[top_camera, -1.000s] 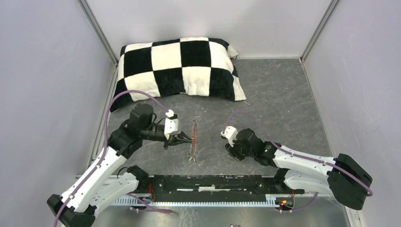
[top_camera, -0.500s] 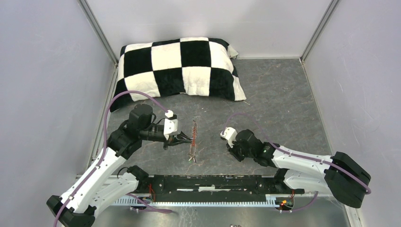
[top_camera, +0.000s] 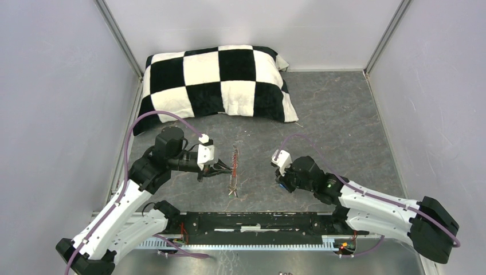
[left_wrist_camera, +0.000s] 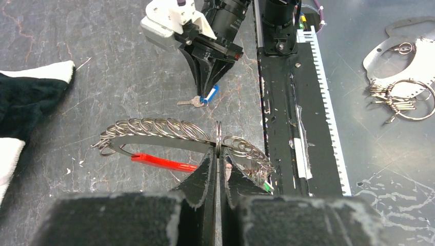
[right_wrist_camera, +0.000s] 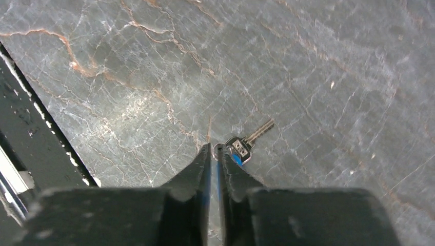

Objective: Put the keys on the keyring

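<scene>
The keyring (left_wrist_camera: 218, 134) stands upright among a row of silvery rings on a flat metal strip (left_wrist_camera: 154, 139), and my left gripper (left_wrist_camera: 219, 154) is shut on it. A red tag (left_wrist_camera: 161, 161) and a green tag (left_wrist_camera: 268, 187) lie under that strip. From above, the strip (top_camera: 234, 167) sits just right of my left gripper (top_camera: 222, 169). My right gripper (right_wrist_camera: 212, 148) is shut on the blue tag (right_wrist_camera: 237, 159) of a small key (right_wrist_camera: 256, 133), low over the table. In the left wrist view that right gripper (left_wrist_camera: 208, 94) points down with the blue tag (left_wrist_camera: 211, 94) and key (left_wrist_camera: 190, 102) at its tips.
A black-and-white checkered pillow (top_camera: 218, 80) lies at the back. A black rail (top_camera: 258, 220) runs along the near edge between the arm bases. Beyond the rail, a metal plate with loose rings (left_wrist_camera: 405, 97) lies on a lower surface. Grey walls close in both sides.
My right gripper has closed on the blue tag and its wrist has shifted slightly right. The left gripper and the ring strip have not moved.
</scene>
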You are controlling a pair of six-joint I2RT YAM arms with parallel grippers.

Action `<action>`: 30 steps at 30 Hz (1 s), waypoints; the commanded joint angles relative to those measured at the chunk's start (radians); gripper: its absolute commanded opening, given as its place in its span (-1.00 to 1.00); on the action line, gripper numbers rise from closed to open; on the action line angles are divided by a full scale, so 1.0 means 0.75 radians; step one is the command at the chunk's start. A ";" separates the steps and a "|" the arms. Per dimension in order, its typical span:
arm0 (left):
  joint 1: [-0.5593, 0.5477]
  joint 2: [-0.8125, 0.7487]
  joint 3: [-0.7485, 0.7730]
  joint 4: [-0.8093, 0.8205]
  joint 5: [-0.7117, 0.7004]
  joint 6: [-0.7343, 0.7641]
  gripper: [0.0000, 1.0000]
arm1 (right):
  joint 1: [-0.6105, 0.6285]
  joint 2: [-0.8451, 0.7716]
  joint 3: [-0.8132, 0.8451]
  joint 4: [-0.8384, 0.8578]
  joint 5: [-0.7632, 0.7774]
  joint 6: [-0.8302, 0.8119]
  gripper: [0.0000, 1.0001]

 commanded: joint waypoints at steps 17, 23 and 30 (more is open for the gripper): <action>0.006 -0.019 0.053 0.011 -0.001 -0.004 -0.96 | 0.003 0.106 -0.130 0.046 -0.142 0.292 -0.14; 0.006 -0.026 0.055 0.005 -0.003 0.002 -0.95 | 0.002 0.062 -0.136 0.037 -0.268 0.452 -0.17; 0.006 -0.032 0.056 -0.004 -0.002 0.010 -0.95 | -0.122 0.087 0.076 -0.133 -0.251 0.419 -0.20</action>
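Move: The blue tag of the loose key lies on the table just under the right fingers, about 5 cm below, some 1 cm back and 1 cm to the right. The key itself points outward from it, about 3 cm ahead of the hand and 1 cm left, equally low. The held keyring hangs some 17 cm to the left, 2 cm back and 17 cm higher. From the left hand the tag is about 17 cm right, 2 cm ahead and 24 cm below. Down about 4 cm and 2 cm to its right goes the right hand, its empty fingers opening from shut to a bit under half wide beside the blue tag. It then travels low over the table, back some 3–4 cm towards its base and 2 cm left again, tipping its wrist about 20 degrees so the fingers point down more steeply; one finger ends against the tag, ungripped. ##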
